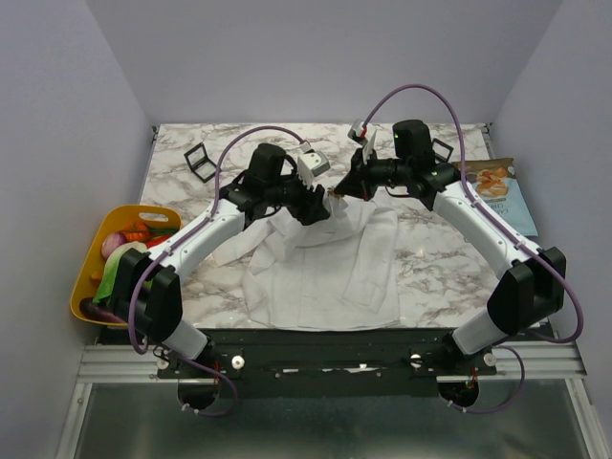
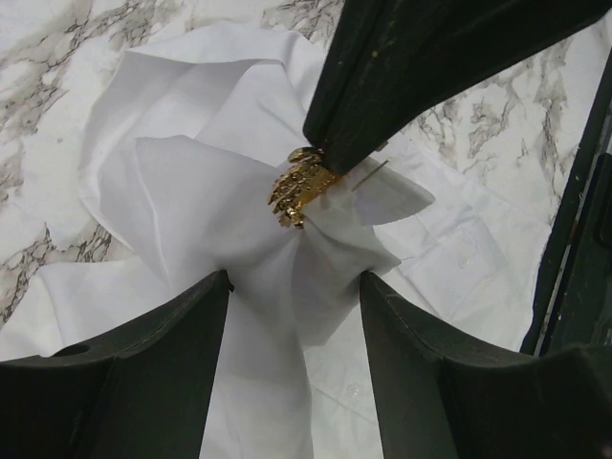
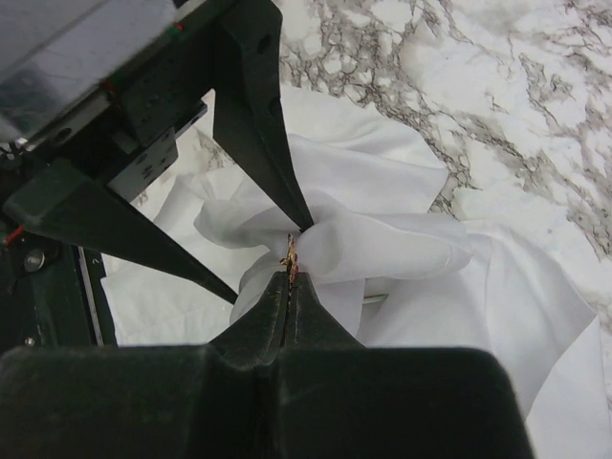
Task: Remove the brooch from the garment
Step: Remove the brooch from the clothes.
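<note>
The white garment (image 1: 325,263) lies spread on the marble table, and its upper part is bunched and lifted. My right gripper (image 3: 290,273) is shut on the brooch (image 3: 290,254), a small gold-coloured pin that still sits in the gathered fabric (image 3: 402,239). In the left wrist view the brooch (image 2: 300,186) shows at the tips of the right gripper's fingers (image 2: 382,86), with its pin shaft sticking out to the right. My left gripper (image 2: 295,279) stands open just below it, a raised fold of the garment (image 2: 191,191) between its jaws. From above, both grippers meet at the shirt's collar end (image 1: 330,196).
A yellow basket (image 1: 88,287) of toy vegetables hangs off the table's left edge. Small black square frames stand at the back left (image 1: 201,161) and back right (image 1: 442,149). A book (image 1: 499,186) lies at the right edge.
</note>
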Robot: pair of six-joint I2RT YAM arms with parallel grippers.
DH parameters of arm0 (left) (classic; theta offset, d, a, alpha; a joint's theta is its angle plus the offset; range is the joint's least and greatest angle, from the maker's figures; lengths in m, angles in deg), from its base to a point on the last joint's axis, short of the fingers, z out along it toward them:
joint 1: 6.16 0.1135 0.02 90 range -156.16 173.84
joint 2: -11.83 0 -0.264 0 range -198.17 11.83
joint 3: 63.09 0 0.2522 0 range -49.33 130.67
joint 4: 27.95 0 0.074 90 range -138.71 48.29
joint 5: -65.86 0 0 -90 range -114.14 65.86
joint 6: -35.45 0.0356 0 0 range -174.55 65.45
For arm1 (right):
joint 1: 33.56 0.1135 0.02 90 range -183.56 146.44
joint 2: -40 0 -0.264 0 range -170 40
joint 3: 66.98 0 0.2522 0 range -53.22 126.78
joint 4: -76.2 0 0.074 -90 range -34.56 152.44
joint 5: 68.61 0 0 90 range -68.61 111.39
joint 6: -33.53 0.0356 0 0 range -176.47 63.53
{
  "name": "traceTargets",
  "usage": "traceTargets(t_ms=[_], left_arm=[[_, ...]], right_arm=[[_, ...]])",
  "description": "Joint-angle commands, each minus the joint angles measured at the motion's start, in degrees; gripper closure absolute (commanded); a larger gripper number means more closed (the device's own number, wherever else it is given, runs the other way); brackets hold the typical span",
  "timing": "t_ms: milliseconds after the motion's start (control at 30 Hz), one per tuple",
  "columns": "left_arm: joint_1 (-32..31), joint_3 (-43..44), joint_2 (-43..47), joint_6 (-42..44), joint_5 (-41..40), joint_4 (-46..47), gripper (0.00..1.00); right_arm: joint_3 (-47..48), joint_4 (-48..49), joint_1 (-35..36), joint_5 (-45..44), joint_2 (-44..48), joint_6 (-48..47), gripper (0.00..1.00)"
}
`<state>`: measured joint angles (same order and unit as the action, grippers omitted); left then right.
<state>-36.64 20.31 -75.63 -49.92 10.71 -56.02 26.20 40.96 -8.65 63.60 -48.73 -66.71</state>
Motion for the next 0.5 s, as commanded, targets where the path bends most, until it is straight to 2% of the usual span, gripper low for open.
traceTargets(t_ms=[0, 67, 167, 200, 267, 300, 333, 467], left_arm=[[-0.6, 2.2, -1.2, -2.0, -3.6, 2.0, 0.35], [-0.8, 2.8, -1.5, -2.1, -3.3, 1.9, 0.40], [-1.3, 3.3, -2.0, -2.1, -2.5, 1.6, 0.55], [-1.4, 3.4, -2.2, -2.2, -2.2, 1.5, 0.67], [-1.9, 3.6, -2.4, -1.8, -0.8, 1.3, 0.81], [-2.0, 3.7, -2.5, -1.6, -0.5, 1.0, 0.95], [-2.1, 3.7, -2.3, -1.5, 0.2, 0.9, 1.00], [-2.3, 4.0, -1.9, -0.2, 4.5, -0.5, 1.00]], right_arm=[[-0.8, 1.8, 0.1, -0.2, 2.2, 0.7, 0.99], [-0.9, 1.8, 0.1, -0.1, 2.2, 0.8, 1.00], [-0.8, 1.8, 0.1, 0.1, 2.0, 0.7, 0.99], [-0.8, 1.8, 0.1, -0.2, 1.9, 0.7, 1.00], [-0.9, 1.7, 0.1, -0.4, 1.6, 0.7, 1.00], [-0.8, 1.8, 0.1, -0.9, 1.5, 0.5, 0.99], [-0.9, 1.9, 0.1, -1.3, 1.5, 0.5, 1.00], [-1.3, 3.1, 0.1, -2.9, 0.8, 0.9, 0.99]])
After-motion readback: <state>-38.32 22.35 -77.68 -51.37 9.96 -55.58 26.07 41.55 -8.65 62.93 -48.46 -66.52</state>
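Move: The garment's bunched cloth, hanging under the brooch, lies between and just beyond the left hand's open fingers, about 2 cm to its right and level with it in height and reach. The brooch, already held in the right fingertips, is some 2 cm ahead, 3 cm to the right and 3 cm above the left hand point. From the right hand that cloth lies roughly 2 cm back, 1 cm left and 3 cm below. The cloth just below the brooch is pinched by the left fingers, which shut fully from about two-thirds open while the hand edges some 1.5 cm to the right, in under the right fingertips, with no real turn of the wrist. The right hand stays in place, keeping its shut grip on the brooch. ##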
